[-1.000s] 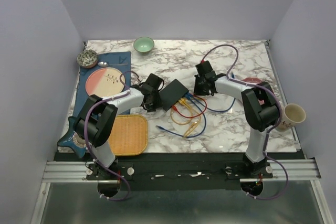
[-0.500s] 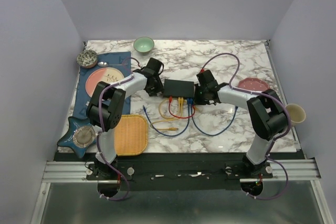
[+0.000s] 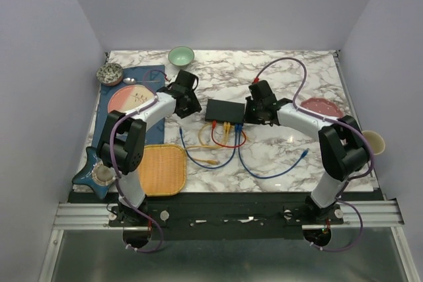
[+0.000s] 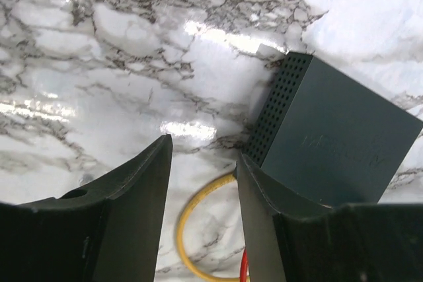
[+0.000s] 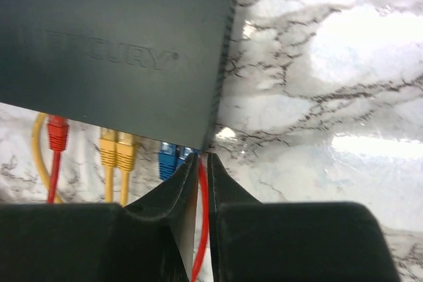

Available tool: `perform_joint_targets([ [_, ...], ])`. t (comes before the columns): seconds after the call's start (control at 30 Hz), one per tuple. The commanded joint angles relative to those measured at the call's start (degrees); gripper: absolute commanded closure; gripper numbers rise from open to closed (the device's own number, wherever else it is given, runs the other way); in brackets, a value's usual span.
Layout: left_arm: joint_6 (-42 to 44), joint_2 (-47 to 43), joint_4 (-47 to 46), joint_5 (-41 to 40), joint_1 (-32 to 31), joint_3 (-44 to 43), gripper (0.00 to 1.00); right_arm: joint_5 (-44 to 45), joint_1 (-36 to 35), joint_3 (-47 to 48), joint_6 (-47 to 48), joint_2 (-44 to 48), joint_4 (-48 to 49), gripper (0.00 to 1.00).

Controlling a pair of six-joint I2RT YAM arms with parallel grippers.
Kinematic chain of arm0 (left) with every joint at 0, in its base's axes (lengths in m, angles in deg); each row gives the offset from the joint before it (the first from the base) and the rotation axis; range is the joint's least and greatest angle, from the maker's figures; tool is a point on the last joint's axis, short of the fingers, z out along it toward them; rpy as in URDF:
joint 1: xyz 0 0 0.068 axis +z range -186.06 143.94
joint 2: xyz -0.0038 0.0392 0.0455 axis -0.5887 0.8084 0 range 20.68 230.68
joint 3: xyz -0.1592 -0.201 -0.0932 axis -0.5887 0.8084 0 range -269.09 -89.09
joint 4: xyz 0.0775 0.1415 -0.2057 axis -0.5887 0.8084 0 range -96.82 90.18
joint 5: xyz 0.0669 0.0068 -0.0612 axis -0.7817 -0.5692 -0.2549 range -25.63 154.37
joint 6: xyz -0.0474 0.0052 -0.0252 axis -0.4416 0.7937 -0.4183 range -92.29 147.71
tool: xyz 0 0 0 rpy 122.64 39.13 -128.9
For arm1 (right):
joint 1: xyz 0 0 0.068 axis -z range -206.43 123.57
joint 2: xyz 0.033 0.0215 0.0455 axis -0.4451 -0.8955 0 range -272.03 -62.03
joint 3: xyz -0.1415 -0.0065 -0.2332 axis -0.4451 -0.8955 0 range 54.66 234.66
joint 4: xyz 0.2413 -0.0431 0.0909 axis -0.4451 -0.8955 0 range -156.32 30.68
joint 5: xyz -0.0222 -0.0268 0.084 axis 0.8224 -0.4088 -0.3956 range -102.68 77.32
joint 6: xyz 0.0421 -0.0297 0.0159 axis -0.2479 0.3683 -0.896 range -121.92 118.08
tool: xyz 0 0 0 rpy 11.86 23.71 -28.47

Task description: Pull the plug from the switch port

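The black switch box (image 3: 225,109) lies mid-table; its row of ports faces me, with red (image 3: 213,124), yellow (image 3: 227,125) and blue (image 3: 238,127) plugs in it. My right gripper (image 3: 251,118) is at the box's right near corner. In the right wrist view its jaws (image 5: 203,158) are nearly closed on a red cable (image 5: 201,222) beside the blue plugs (image 5: 169,160). My left gripper (image 3: 193,106) is open just left of the box. In the left wrist view (image 4: 201,150) it is empty, with a yellow cable loop (image 4: 188,216) below and the box (image 4: 337,143) to the right.
An orange woven tray (image 3: 160,168) sits near left, with a pink plate (image 3: 131,102) on a blue mat and a speckled bowl (image 3: 110,72) behind it. A green bowl (image 3: 181,56) is at the back. A pink dish (image 3: 322,105) and a cup (image 3: 372,141) are on the right. Loose cables (image 3: 218,153) lie in front of the box.
The box was turned from a tilt to square with the table edge. My left gripper has since moved toward the back of the table. The blue cable's loose end swung right.
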Motion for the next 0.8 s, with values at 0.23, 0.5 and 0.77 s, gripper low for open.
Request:
perform_joint_targets([
  [0.23, -0.9, 2.4, -4.1, 6.0, -0.3, 7.5, 0.46, -6.1, 0.0, 1.7, -1.2, -6.1, -0.4, 0.84],
  [0.5, 0.0, 7.1, -2.6, 6.7, -0.3, 1.9, 0.46, -3.7, 0.3, 9.5, 0.2, -11.9, -2.7, 0.84],
  [0.77, 0.6, 12.2, -0.7, 7.8, 0.5, -7.4, 0.44, -0.6, 2.0, 22.1, 1.0, -17.9, -6.0, 0.82],
])
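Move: The black switch lies just beyond and left of the right hand: middle about 5 cm ahead, 9 cm left, 3 cm below. On its near side, level with that hand, sit the blue plugs 3 cm left, yellow plugs 8 cm left and red plug 13 cm left. From the left hand, the switch is some 2 cm ahead, 12 cm right and 4 cm below. Both hands sink 2–4 cm to the switch's near corners, then push it forward, the right hand about 5 cm. ##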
